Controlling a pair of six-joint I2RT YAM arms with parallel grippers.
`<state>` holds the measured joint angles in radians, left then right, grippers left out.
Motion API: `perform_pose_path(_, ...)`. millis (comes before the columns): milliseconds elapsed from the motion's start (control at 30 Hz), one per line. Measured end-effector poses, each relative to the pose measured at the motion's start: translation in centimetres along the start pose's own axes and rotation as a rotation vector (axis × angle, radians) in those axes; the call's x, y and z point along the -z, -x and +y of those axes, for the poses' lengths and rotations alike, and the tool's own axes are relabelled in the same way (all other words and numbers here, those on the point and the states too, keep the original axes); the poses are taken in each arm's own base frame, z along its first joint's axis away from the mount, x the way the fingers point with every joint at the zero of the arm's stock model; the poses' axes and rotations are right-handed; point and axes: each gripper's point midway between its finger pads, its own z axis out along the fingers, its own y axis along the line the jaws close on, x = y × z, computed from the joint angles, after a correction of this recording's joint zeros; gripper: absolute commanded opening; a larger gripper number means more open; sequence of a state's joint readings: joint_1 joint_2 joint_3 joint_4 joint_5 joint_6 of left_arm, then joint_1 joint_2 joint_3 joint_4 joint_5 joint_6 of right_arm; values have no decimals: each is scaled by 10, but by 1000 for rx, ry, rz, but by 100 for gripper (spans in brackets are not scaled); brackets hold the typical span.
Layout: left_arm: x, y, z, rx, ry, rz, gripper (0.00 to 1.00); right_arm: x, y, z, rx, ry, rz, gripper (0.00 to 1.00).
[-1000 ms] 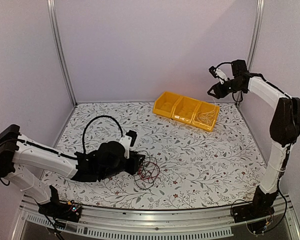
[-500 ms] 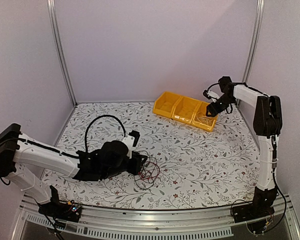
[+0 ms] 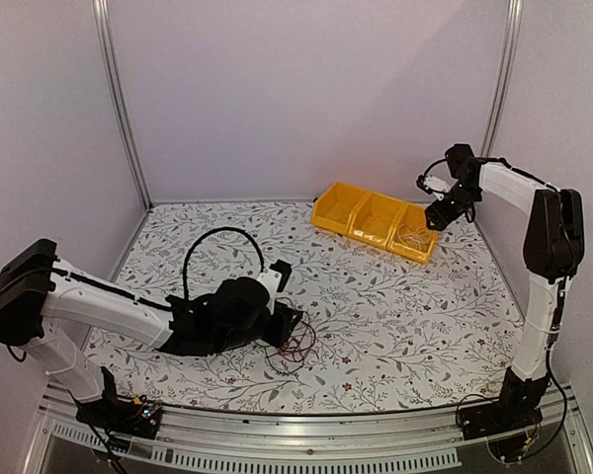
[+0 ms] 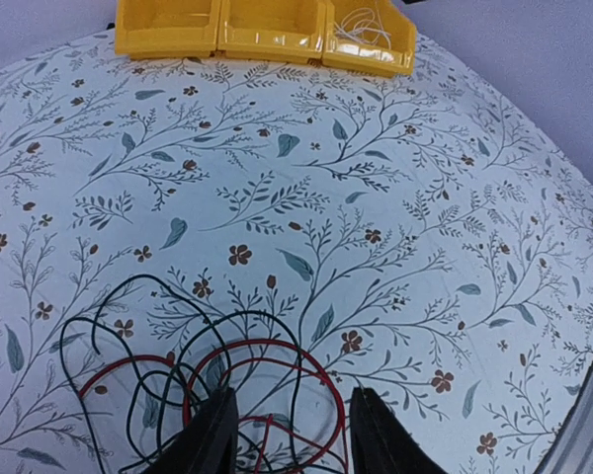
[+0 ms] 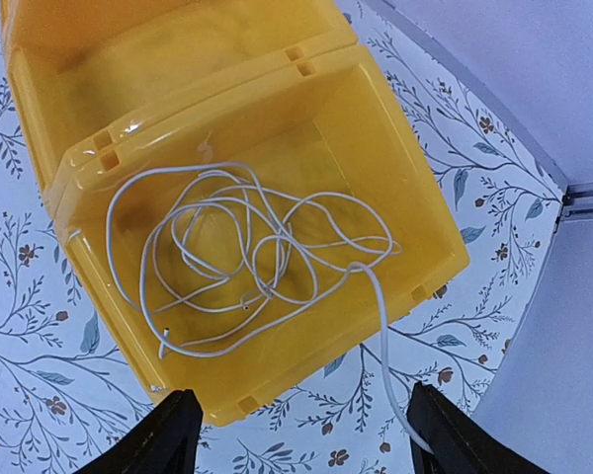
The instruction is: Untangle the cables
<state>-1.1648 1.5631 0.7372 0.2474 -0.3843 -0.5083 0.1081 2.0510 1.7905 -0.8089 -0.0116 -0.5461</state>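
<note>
The cables on the table are a small tangle of red and black loops [image 3: 296,341] [image 4: 266,341] on the floral cloth at front centre. My left gripper [image 3: 289,321] [image 4: 287,439] is low over that tangle, open, its jaws above the red loops without pinching them. A white cable [image 5: 267,247] [image 3: 407,235] lies coiled in the right compartment of the yellow bin [image 3: 376,219] [image 5: 306,346]. One strand of it trails over the bin's rim toward a finger of my right gripper [image 5: 301,439] [image 3: 437,215]. That gripper hovers open just off the bin's right end.
The yellow bin [image 4: 217,30] has three compartments and sits at the back right of the table; its other two show nothing inside. Booth walls and metal posts close in the back and sides. A black hose loops above the left arm [image 3: 217,247].
The right arm came down from high at the back to the bin's right end and its jaws widened. The bin shifted slightly right. The left gripper edged right toward the tangle.
</note>
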Motion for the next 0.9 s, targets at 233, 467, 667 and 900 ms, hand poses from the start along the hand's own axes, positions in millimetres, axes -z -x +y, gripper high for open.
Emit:
perform_pose_path(233, -1, -5, -2, -9, -5, 15, 40, 2, -15, -12, -5, -42, 22, 77)
perform_pose_path(467, -4, -5, -2, -27, 11, 31, 40, 28, -15, -21, -38, -23, -37, 83)
perform_pose_path(667, -5, 0, -3, -47, 23, 27, 41, 50, -8, 9, 1, 138, -76, 79)
perform_pose_path(900, -9, -2, -3, -69, 33, 42, 41, 7, -42, 56, 6, 342, 78, 80)
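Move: The white cable's coil lies in the right-hand compartment of the yellow bins, about 5 cm ahead of the right hand, 5 cm to its left and some 10 cm below it; the cable's tail already rises to that hand's right-hand finger. The middle compartment is roughly 9 cm left of the coil and 4 cm farther out. From the left hand, the coil is about 32 cm ahead, 31 cm right and 9 cm lower. The white cable's tail still hangs on the right hand's open right-hand finger as that hand swings quickly about 3 cm right, then up some 4 cm. It then sweeps left and back away from the bins while dropping about 7 cm, the wrist tipping the fingers some 15 degrees closer to straight down and rolling its left side up. ##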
